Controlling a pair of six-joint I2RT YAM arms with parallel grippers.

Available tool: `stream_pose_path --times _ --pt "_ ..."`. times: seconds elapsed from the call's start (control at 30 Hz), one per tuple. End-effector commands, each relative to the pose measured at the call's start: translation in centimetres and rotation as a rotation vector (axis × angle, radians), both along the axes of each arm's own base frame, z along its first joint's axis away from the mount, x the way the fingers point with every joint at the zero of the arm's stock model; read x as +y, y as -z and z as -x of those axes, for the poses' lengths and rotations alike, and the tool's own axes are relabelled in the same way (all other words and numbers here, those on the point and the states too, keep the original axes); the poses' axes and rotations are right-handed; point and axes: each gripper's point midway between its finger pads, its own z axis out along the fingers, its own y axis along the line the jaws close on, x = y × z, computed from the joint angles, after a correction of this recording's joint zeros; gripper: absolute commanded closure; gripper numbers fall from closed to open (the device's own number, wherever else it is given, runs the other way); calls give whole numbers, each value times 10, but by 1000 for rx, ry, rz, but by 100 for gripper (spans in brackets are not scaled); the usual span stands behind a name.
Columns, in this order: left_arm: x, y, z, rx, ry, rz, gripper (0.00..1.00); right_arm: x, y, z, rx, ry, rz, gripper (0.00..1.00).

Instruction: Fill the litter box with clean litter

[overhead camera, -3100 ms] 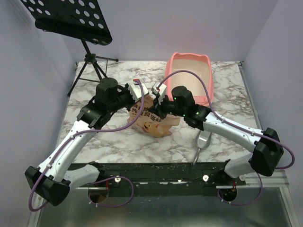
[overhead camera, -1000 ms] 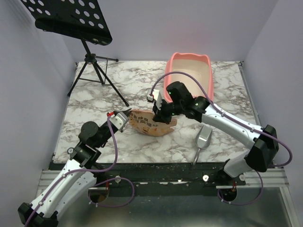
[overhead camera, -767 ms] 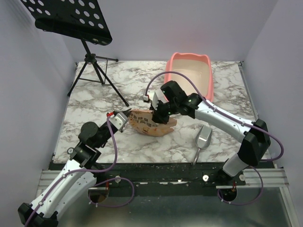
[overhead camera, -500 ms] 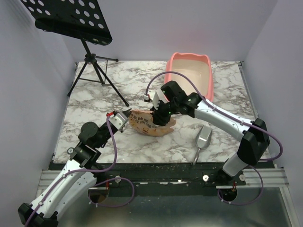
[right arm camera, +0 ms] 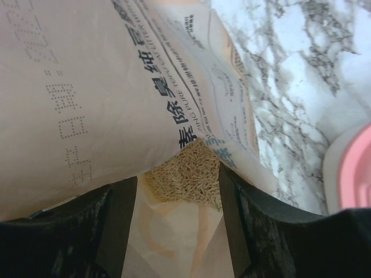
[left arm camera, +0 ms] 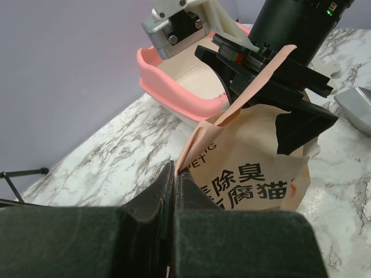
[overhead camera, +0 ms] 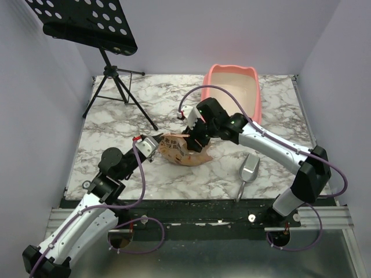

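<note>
The orange-tan printed bag [overhead camera: 181, 152] lies on the marble, its mouth toward the pink litter box [overhead camera: 231, 68]. My left gripper [overhead camera: 152, 143] is shut on the bag's left top edge [left arm camera: 188, 168], jaws pressed together on the paper. My right gripper [overhead camera: 195, 134] stands open at the bag's mouth. Its fingers [right arm camera: 119, 223] are spread apart, and the clean litter [right arm camera: 186, 174], tan granules, shows inside the bag [right arm camera: 87, 110] between them. The litter box [left arm camera: 168, 95] sits behind the bag with a pale, bare inside; its pink rim [right arm camera: 358, 174] shows at the right edge of the right wrist view.
A grey metal scoop [overhead camera: 249, 169] lies on the marble to the right of the bag, handle toward the near edge. A black music stand [overhead camera: 87, 22] on a tripod [overhead camera: 119, 84] occupies the back left. Walls close in the table on three sides.
My right gripper went from shut to open at the bag's mouth and shifted slightly down. The bag's top edge now stands up a little. The left gripper kept its hold.
</note>
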Motion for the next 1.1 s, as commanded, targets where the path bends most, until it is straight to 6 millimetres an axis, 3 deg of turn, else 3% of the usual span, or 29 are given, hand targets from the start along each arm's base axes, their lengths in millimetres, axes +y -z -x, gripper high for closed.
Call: stream_pose_path --times 0.0,0.13,0.27,0.37,0.43,0.57,0.67,0.73,0.83,1.07 --pt "1 -64 0 -149 -3 104 100 -19 -29 -53 -222 189 21 32" --pt "-4 -79 -8 -172 1 91 100 -23 -41 -70 -309 241 20 31" --pt "-14 -84 -22 -171 9 49 99 -18 -40 -67 -303 215 -3 31" --pt "-19 -76 -28 -141 19 27 98 -23 -44 -62 -295 234 -23 31" --pt "-20 -70 -27 -136 25 22 98 -33 -53 -62 -312 287 -35 32" --pt "-18 -67 -24 -147 22 31 98 -61 -97 -58 -378 434 -113 31" --pt "-18 -61 -26 -138 19 27 98 -86 -126 -51 -421 565 -200 18" --pt "-21 -57 -26 -131 29 24 98 -105 -129 -47 -424 666 -216 12" --pt "-22 -54 -27 -122 35 26 98 -131 -109 -39 -368 800 -166 12" --pt "-25 -54 -32 -115 34 31 92 -167 -17 -8 -54 1011 -34 16"
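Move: The right hand's parted fingers are already in the mouth of the litter bag, whose middle lies about 6 cm to their left, 2 cm back and 6 cm below. From that hand the scoop lies some 10 cm back and 23 cm right, 14 cm below; the pink litter box is about 27 cm ahead, 16 cm right and 10 cm lower. The left hand already pinches the bag's upper left corner, the bag's middle about 9 cm right, 1 cm ahead and 13 cm below it. Forward first, about 5 cm inside the bag's mouth, the right hand spreads the paper, then climbs out to the right, some 13 cm over, dipping about 5 cm at the end. Its fingers open wider, and it turns clockwise some 45 degrees. Meanwhile the left hand carries its pinched corner about 4 cm forward and slightly right, keeping its grip. ##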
